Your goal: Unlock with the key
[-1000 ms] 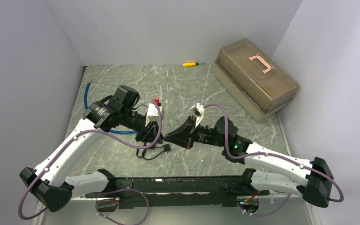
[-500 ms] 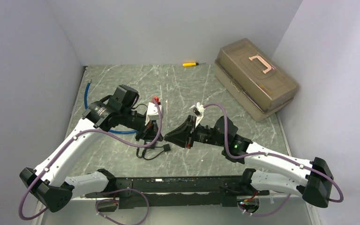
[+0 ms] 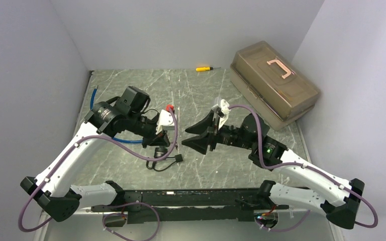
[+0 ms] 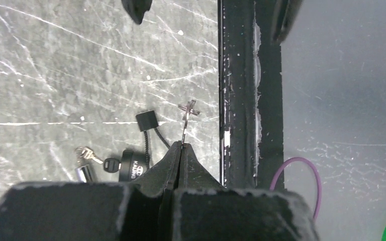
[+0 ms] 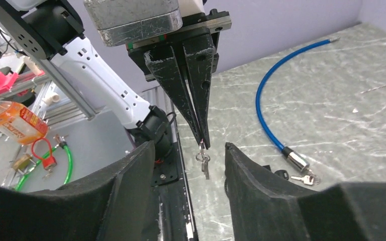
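Note:
My left gripper is shut on a small metal key that sticks out past its fingertips. In the right wrist view the left gripper points down and the key dangles from it on a ring. My right gripper stands open, one finger on each side of the key and not touching it. In the top view the right gripper faces the left gripper over the table's middle. A black lock with a thin black cable lies on the table under the left gripper.
A blue cable runs along the left; its silver end and a second key lie by the black lock. A brown toolbox sits back right and a yellow screwdriver at the far edge. The black base rail borders the near side.
The left gripper shut on the key. The right gripper then opened, let go and rose a little. The left arm shifted slightly with the key.

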Motion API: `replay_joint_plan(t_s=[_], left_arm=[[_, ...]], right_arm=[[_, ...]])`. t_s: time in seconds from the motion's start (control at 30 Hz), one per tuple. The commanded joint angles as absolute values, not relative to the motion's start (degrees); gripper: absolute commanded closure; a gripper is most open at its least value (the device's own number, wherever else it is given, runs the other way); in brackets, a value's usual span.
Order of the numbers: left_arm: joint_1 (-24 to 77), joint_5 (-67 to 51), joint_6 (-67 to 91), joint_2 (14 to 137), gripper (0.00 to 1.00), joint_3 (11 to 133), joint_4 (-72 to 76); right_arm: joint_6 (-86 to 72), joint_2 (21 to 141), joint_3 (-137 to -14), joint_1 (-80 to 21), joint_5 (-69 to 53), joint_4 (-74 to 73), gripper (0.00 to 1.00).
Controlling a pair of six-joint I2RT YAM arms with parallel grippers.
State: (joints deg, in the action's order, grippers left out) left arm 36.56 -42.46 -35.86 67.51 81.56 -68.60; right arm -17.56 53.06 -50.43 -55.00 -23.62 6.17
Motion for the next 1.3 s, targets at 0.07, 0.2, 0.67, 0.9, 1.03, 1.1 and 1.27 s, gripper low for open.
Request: replay_joint_plan(t_s=[0.07,0.2,0.67,0.9,1.03,1.1,1.27], left_arm=[[37.49,-40.59,-38.00,68.26,1.00,87.17,-74.24],[38.42,-41.65,-37.77,68.60,1.00,88.05,-75.54],[38.72,-42.34,-37.73,68.81,1.00,86.74,-75.93],[38.71,-43.12,-37.61,69.10,1.00,87.49,-76.19],[38.70,-43.55,-37.59,69.26,1.00,87.75,-76.46],[38.74,-43.62,-37.53,69.26,1.00,87.93,-76.53],[38.68,-43.59,-37.55,69.28,1.00,87.98,-76.65]], right_arm=[[-13.21,54.69,-52.98,-53.49,-28.94,3.78,0.53],[-13.45,57.25,-54.67,-53.51,-33.51,5.00,0.57],[-12.84,64.31,-60.84,-53.57,-41.91,2.92,0.70],[-12.01,65.97,-61.78,-53.63,-42.21,0.97,0.71],[-11.45,66.62,-62.47,-53.62,-42.15,0.23,0.71],[-11.37,66.79,-62.66,-53.71,-42.10,0.18,0.72],[-10.92,67.55,-63.20,-54.13,-42.39,0.18,0.77]])
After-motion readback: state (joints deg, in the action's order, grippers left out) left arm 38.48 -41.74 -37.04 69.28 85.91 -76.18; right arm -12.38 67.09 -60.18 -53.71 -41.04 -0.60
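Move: The key on its ring, pinched in the left fingertips, hangs some 5 cm left of the right hand, level with it fore and aft and about 4 cm lower; from the left hand it is about 2 cm right and 2 cm down. On the table roughly 29 cm below the right hand, the round black lock lies about 10 cm left and 7 cm ahead, its cable's black block 2 cm left and 5 cm ahead. The key and ring stay pinched in the closed left fingers while that hand draws back about 1.5 cm. The open right hand comes in to them, about 4 cm left and, dipping, easing up and sinking again, 3 cm down, swinging some 15 degrees counter-clockwise with its fingertips tilting down. Its fingers narrow to roughly half their opening around the ring, without shutting. ##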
